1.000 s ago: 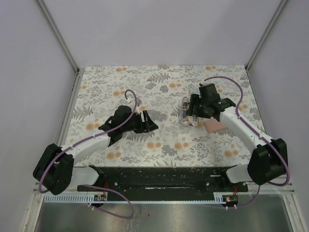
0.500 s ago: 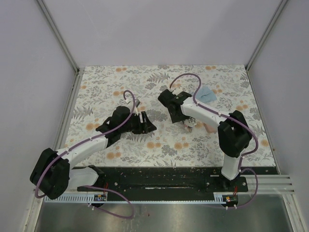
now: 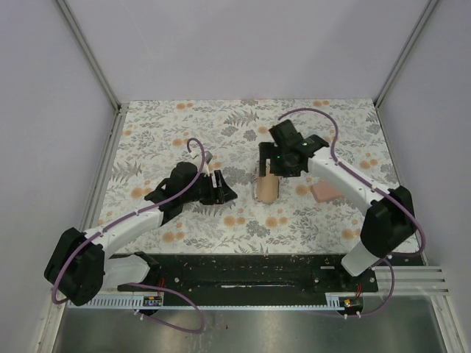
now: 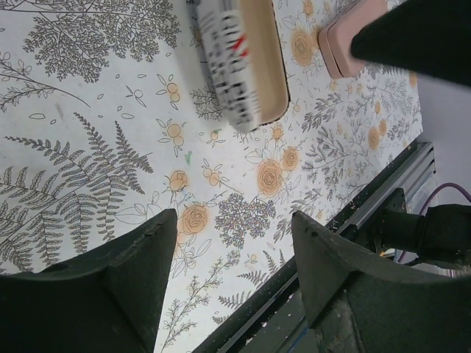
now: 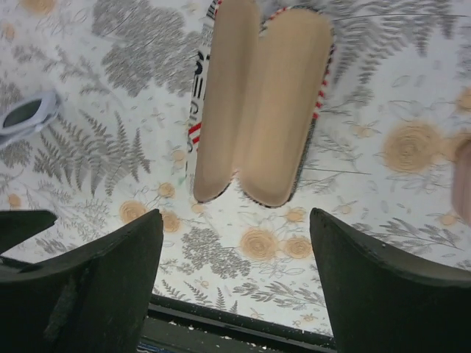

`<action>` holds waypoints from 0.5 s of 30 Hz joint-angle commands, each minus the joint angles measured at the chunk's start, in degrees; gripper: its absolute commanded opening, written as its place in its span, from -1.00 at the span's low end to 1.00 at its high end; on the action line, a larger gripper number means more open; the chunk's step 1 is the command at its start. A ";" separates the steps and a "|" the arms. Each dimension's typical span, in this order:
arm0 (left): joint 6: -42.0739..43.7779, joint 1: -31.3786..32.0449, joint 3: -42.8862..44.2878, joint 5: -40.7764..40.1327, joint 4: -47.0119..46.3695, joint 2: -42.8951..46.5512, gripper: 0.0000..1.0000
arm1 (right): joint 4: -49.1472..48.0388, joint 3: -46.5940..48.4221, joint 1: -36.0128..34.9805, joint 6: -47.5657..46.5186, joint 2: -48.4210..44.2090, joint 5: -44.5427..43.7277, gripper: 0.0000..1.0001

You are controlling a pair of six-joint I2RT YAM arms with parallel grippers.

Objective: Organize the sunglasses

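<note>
A slim, silvery-framed pair of sunglasses point(image 5: 26, 114) lies on the floral cloth at the left edge of the right wrist view. I cannot pick it out in the top view. The flag-printed case point(image 5: 257, 103) lies open, tan lining up, just beyond my right gripper point(image 5: 235, 220), which is open and empty. From above, the right gripper point(image 3: 271, 170) hovers at the far end of the case point(image 3: 268, 190). My left gripper point(image 3: 229, 190) stands open and empty left of the case point(image 4: 239, 59). Nothing lies between the left gripper's point(image 4: 232, 220) fingers.
A pink oblong case point(image 3: 326, 193) lies shut to the right of the open case, also at the edge of the left wrist view point(image 4: 346, 44). The black base rail point(image 3: 243, 272) runs along the near edge. White walls enclose the floral table point(image 3: 184, 118).
The right arm swung left and back, and its jaws widened. The flag case, shut a second ago, now lies open on the cloth. The left arm barely moved.
</note>
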State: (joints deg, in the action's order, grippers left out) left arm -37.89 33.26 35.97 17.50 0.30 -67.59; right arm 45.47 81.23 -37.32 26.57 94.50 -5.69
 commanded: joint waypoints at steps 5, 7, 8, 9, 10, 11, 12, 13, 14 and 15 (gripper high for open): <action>0.01 -0.30 1.04 1.75 -4.60 -3.51 0.34 | -7.94 -10.48 16.66 3.05 -8.72 6.67 0.54; -0.08 -0.30 1.21 2.28 -4.86 -4.21 0.35 | -7.94 -10.57 18.50 3.93 -7.76 6.05 0.51; -0.08 -0.30 1.47 2.45 -4.87 -4.39 0.34 | -7.94 -10.57 19.82 5.15 -7.14 5.96 0.47; 0.01 -0.21 1.74 2.63 -4.78 -4.65 0.34 | -7.94 -10.48 21.40 6.03 -6.35 5.96 0.38; 0.27 -0.30 1.91 2.63 -4.60 -4.65 0.34 | -8.55 -10.39 23.50 6.91 -5.82 6.31 0.31; 0.36 -0.30 2.18 2.63 -4.34 -4.57 0.34 | -9.52 -10.30 24.91 7.96 -5.21 6.83 0.29; 0.53 -0.30 2.09 2.46 -4.16 -4.48 0.34 | -10.31 -10.22 27.02 9.02 -4.51 6.75 0.25; 0.62 -0.30 2.27 2.28 -3.81 -4.13 0.34 | -11.36 -9.95 28.43 10.16 -3.80 6.23 0.24; 0.80 -0.30 2.18 1.84 -3.46 -3.78 0.34 | -12.24 -9.69 29.23 11.13 -2.84 4.05 0.22; 0.89 -0.30 2.09 1.32 -3.11 -3.08 0.34 | -12.25 -8.99 30.02 12.70 -1.44 1.41 0.20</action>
State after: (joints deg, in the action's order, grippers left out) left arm -37.91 33.26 35.99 18.90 -0.99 -72.27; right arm 37.50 70.54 -11.29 33.54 89.82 0.49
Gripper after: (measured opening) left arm 0.671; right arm 0.619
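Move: The blue cloth, which the empty right hand seems bound for, lies some 14 cm ahead of it, 14 cm to its right and about 11 cm down. The opened flag case is just below this hand, about 2 cm ahead and level sideways, 9 cm lower; the closed pink case lies 21 cm to its right and 2 cm back. From the left hand the cloth is about 20 cm ahead and 27 cm to the right. Sweeping quickly to the right by about 14 cm and also forward some 5 cm, the right hand leaves the opened flag case and heads towards the blue cloth, still above the table. On the way the wrist turns some 30 degrees clockwise and the wide-open fingers close by about a third, with nothing between them. The left hand sinks about 2 cm, empty, its opening unchanged. ##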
